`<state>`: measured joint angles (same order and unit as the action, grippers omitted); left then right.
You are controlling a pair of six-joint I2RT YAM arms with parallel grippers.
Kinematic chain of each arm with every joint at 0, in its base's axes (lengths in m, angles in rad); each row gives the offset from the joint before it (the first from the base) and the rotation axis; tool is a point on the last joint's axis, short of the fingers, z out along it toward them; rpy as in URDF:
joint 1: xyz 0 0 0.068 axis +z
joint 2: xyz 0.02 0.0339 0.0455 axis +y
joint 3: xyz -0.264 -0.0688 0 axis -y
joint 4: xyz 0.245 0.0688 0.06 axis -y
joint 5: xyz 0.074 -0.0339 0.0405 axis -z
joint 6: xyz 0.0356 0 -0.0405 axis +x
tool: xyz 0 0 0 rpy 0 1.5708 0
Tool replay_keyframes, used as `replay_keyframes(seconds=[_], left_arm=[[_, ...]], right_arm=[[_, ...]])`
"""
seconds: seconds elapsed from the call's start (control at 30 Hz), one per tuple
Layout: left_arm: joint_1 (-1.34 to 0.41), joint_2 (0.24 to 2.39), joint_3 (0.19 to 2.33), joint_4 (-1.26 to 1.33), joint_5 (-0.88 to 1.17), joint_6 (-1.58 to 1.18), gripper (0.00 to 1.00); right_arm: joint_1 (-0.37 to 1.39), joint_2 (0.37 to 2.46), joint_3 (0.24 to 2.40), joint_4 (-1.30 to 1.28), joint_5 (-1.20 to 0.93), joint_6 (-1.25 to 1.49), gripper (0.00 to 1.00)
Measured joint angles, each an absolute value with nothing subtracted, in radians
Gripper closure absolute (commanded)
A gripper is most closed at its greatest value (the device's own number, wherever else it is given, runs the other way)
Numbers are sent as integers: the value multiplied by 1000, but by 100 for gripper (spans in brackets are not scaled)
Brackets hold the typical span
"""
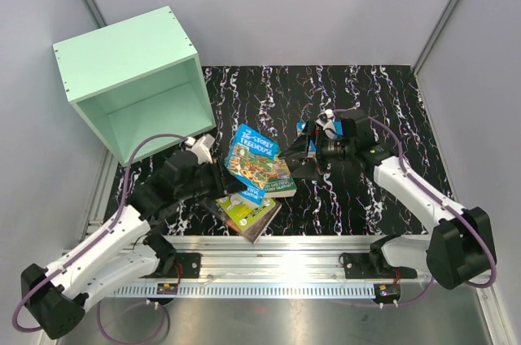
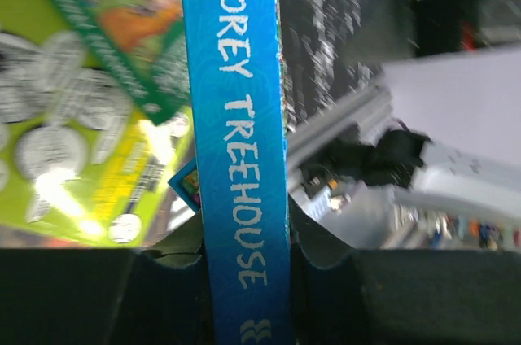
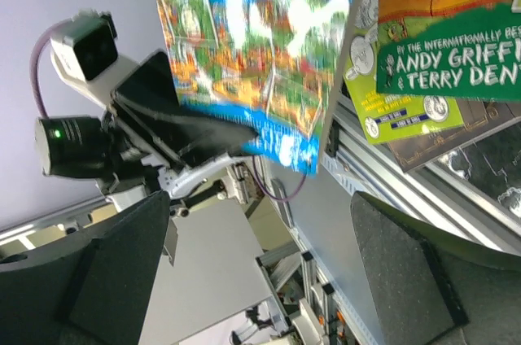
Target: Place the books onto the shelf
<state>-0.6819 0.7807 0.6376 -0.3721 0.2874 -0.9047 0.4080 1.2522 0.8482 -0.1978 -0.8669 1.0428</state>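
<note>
My left gripper (image 2: 244, 280) is shut on the spine of the bright blue "Storey Treehouse" book (image 2: 240, 158), which stands tilted up on edge (image 1: 251, 156) above the pile. Beneath it lie a green book (image 1: 278, 185), a lime-green book (image 1: 247, 211) and a dark book (image 1: 264, 229). My right gripper (image 3: 260, 255) is open just right of the blue book (image 3: 252, 44), with nothing between its fingers. In the top view the right gripper (image 1: 298, 153) sits close to the blue book's right edge. The mint-green shelf (image 1: 130, 85) stands at the far left, its open face towards the arms.
A metal rail (image 1: 277, 243) runs along the table's near edge, right in front of the pile. A small blue corner (image 1: 303, 128) shows beside the right wrist. Grey walls close in on both sides of the black marbled mat (image 1: 366, 93).
</note>
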Motion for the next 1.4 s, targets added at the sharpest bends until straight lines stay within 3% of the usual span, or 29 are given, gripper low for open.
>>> replay_keyframes(seconds=[0.3, 0.63, 1.17, 1.4], left_arm=[[-501, 762, 638, -519, 105, -898, 100], [-257, 752, 640, -483, 102, -854, 100], [-49, 1023, 661, -54, 147, -887, 100], [66, 1250, 595, 320, 212, -981, 100]], right_arm=[[408, 1109, 878, -487, -820, 925, 0], [406, 1074, 999, -804, -763, 728, 0], [406, 1087, 1062, -987, -711, 545, 0], [426, 1187, 1172, -1052, -619, 465, 0]])
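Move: The left hand already holds the 26-storey book alone, out over the pile; the middle of the shelf's opening lies about 30 cm ahead and 25 cm to its left, at nearly its height. The green treehouse book lies flat about 18 cm ahead and 12 cm to the right, the yellow book 5 cm ahead and 2 cm to the right, both some 18 cm below. From the empty right hand the opening is roughly 25 cm ahead, 42 cm left and slightly lower. Keeping its pinch on the 26-storey book, the left hand swings it diagonally forward and left to the shelf, about 23 cm forward and 19 cm left, staying near one height after a small early dip and turning nearly 50 degrees counter-clockwise, so that the book's far end leads into the right-hand part of the opening. Meanwhile the right hand, fingers still wide open, draws back and right from the book by some 6 cm each way, its fingertips tipping downward. ##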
